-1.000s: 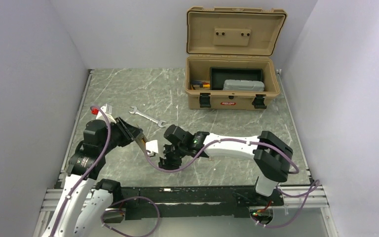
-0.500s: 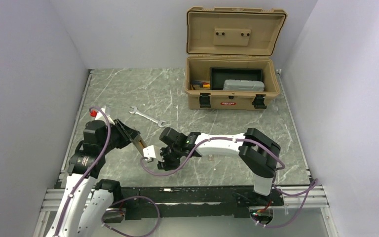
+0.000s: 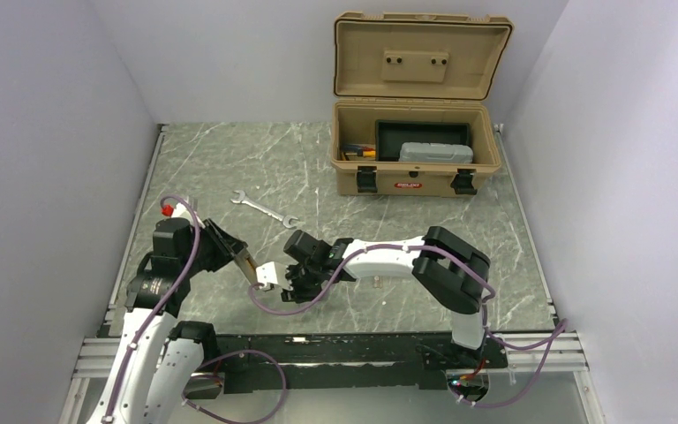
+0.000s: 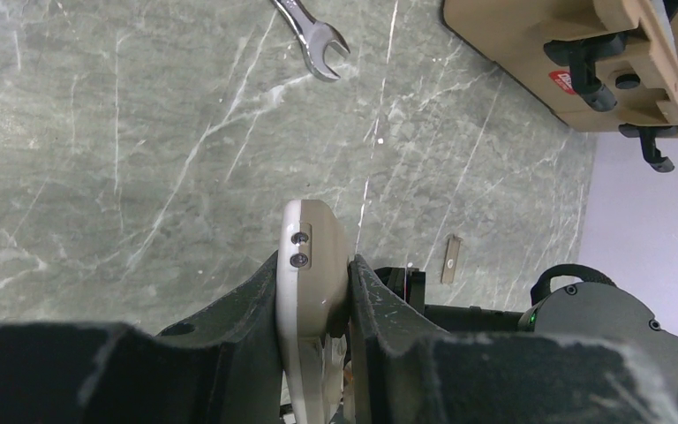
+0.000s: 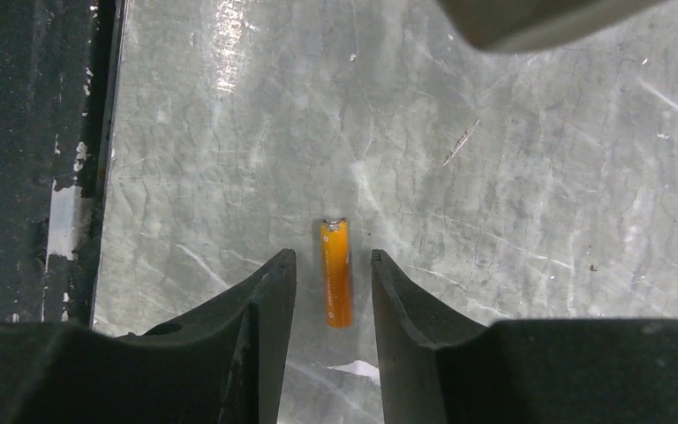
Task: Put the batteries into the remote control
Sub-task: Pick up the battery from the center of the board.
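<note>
My left gripper (image 3: 245, 262) is shut on the remote control (image 3: 262, 269), which it holds up on edge above the table's front left. In the left wrist view the remote control (image 4: 311, 234) shows its grey-tan back and white rim, clamped between both fingers of the left gripper (image 4: 315, 265). One orange battery (image 5: 335, 274) lies flat on the marble. My right gripper (image 5: 332, 258) is open and straddles the battery with a small gap at each side. From above, the right gripper (image 3: 290, 276) sits just right of the remote and hides the battery.
An open tan toolbox (image 3: 415, 172) stands at the back right. A silver wrench (image 3: 265, 209) lies behind the grippers. A small flat tan strip (image 4: 448, 259) rests on the marble. The black front rail (image 5: 26, 177) runs close beside the right gripper.
The right arm has lowered its gripper to the table, and its jaws have narrowed around the battery. The left arm has shifted slightly, still gripping the remote.
</note>
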Robot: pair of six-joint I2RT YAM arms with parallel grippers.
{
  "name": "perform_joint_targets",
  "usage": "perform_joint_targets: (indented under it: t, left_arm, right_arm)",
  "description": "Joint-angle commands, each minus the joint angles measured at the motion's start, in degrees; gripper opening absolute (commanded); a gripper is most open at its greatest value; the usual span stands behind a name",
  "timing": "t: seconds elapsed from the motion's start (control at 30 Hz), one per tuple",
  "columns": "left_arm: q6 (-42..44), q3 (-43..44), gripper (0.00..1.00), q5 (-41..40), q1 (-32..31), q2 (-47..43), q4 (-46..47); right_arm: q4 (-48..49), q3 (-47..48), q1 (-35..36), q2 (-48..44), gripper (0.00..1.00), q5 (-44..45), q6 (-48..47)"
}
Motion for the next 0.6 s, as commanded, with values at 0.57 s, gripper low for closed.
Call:
perform_joint_targets:
  t: [0.57]
  left_arm:
    - [-0.7,0.1,0.00,-0.5,0.8,-0.5,1.3]
  right_arm:
    - [-1.9,-4.0,-0.5,-1.3,0.06,-3.2,3.7]
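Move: The battery lies right between the open right fingers, its middle about 1 cm below the hand point. The left hand's remote control hangs some 3 cm ahead, 11 cm left and 11 cm above the right hand. From the battery, the wrench lies roughly 20 cm ahead and 8 cm left, the small plate 4 cm ahead and 19 cm right. From the left hand the battery lies about 7 cm back, 14 cm right and 16 cm down. The right hand stays within about half a centimetre over the table while its fingers close and pinch the battery's sides. ##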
